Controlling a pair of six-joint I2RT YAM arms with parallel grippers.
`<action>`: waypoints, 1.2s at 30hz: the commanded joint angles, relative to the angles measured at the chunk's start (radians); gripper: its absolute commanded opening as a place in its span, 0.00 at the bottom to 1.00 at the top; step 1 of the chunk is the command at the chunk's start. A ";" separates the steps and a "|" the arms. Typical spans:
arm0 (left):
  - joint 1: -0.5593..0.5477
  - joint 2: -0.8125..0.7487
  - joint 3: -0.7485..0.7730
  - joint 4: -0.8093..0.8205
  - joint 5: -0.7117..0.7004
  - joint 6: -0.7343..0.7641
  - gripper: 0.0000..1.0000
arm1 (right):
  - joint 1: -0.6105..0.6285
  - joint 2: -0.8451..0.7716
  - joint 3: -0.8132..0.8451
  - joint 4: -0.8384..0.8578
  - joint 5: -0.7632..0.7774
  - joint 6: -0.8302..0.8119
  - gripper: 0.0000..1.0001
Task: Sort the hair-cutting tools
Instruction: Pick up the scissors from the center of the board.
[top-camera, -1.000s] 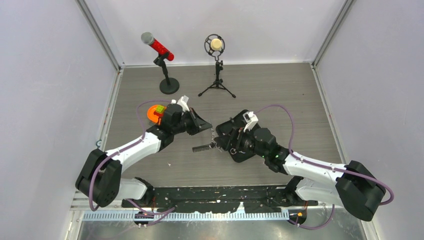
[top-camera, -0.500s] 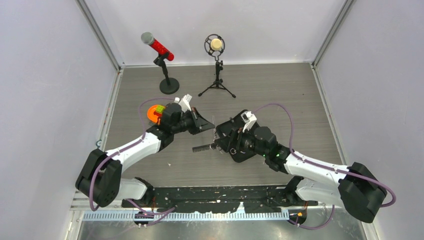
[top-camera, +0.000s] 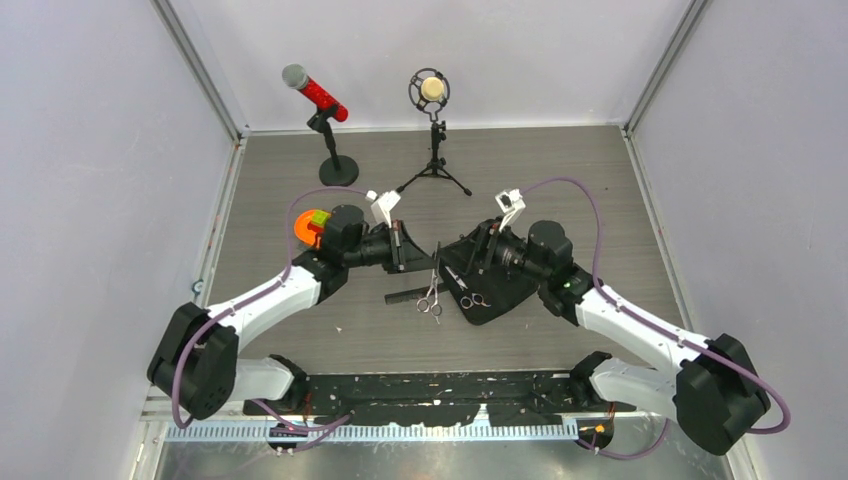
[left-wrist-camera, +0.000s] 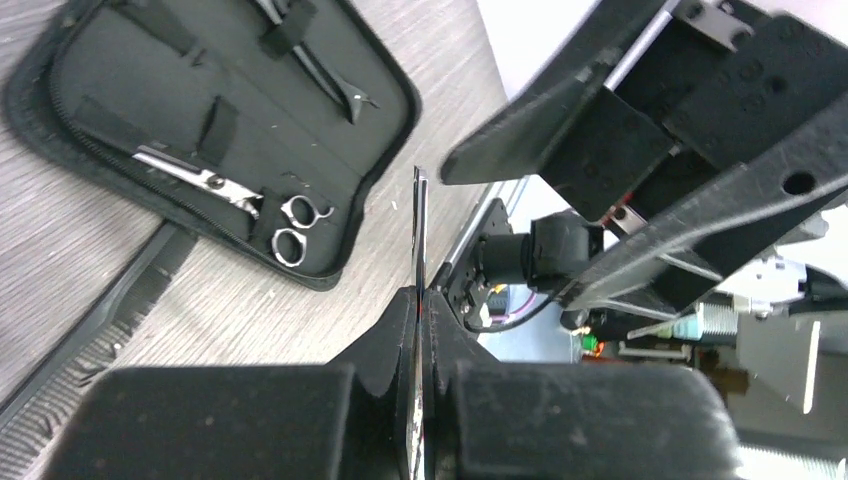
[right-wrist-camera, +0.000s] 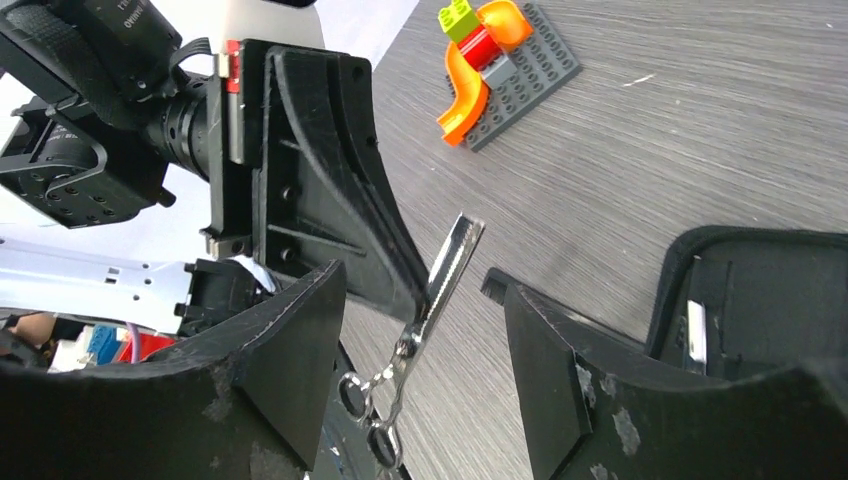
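Note:
My left gripper (left-wrist-camera: 422, 300) is shut on the blade of a pair of silver scissors (top-camera: 434, 285), which hang above the table with their ring handles down. In the right wrist view these scissors (right-wrist-camera: 430, 300) sit between my right gripper's (right-wrist-camera: 420, 285) open fingers (right-wrist-camera: 290, 350) without touching them. A black zip case (top-camera: 500, 295) lies open under the right arm, with a second pair of scissors (left-wrist-camera: 240, 195) and a thin black clip (left-wrist-camera: 320, 75) strapped inside. A black comb (top-camera: 405, 296) lies on the table left of the case.
A red microphone (top-camera: 315, 92) on a round base and a cream microphone (top-camera: 431, 90) on a tripod stand at the back. An orange, green and red brick model on a grey plate (right-wrist-camera: 490, 70) sits by the left arm's wrist. Grey walls close in both sides.
My right arm has risen over the case, uncovering the scissors in it. My left gripper has turned, and its scissors now hang rings down.

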 joint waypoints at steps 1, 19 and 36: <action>-0.027 -0.057 0.066 0.022 0.083 0.070 0.00 | -0.010 0.052 0.065 0.062 -0.093 0.031 0.68; -0.055 -0.121 0.071 -0.072 -0.019 0.131 0.42 | -0.025 0.053 0.006 0.216 -0.113 0.146 0.05; -0.072 -0.377 -0.219 0.249 -0.288 -0.194 0.93 | -0.031 -0.090 -0.142 0.613 0.273 0.357 0.05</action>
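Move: The scissors, gripped in the left fingers, have their middle some 4 cm to the right hand's left, 3 cm back and 3 cm below. The open right gripper, which they are being brought to, is about 5 cm to the left hand's right, 1 cm ahead and slightly higher. On the table, nearly 20 cm below both, the comb lies 4 cm ahead and 6 cm left of the right hand; the tool case lies 7 cm ahead and 8 cm right of it. The scissors change hands: the left hand draws them back and up about 3 cm each and slightly right, while the right hand edges 2 cm left to meet them and closes on the blades near the tips. The left fingers then open wide and back off some 4 cm left, first rising, then sinking. The right hand lifts about 5 cm, pulling right and a little forward, its left side tilting up. ##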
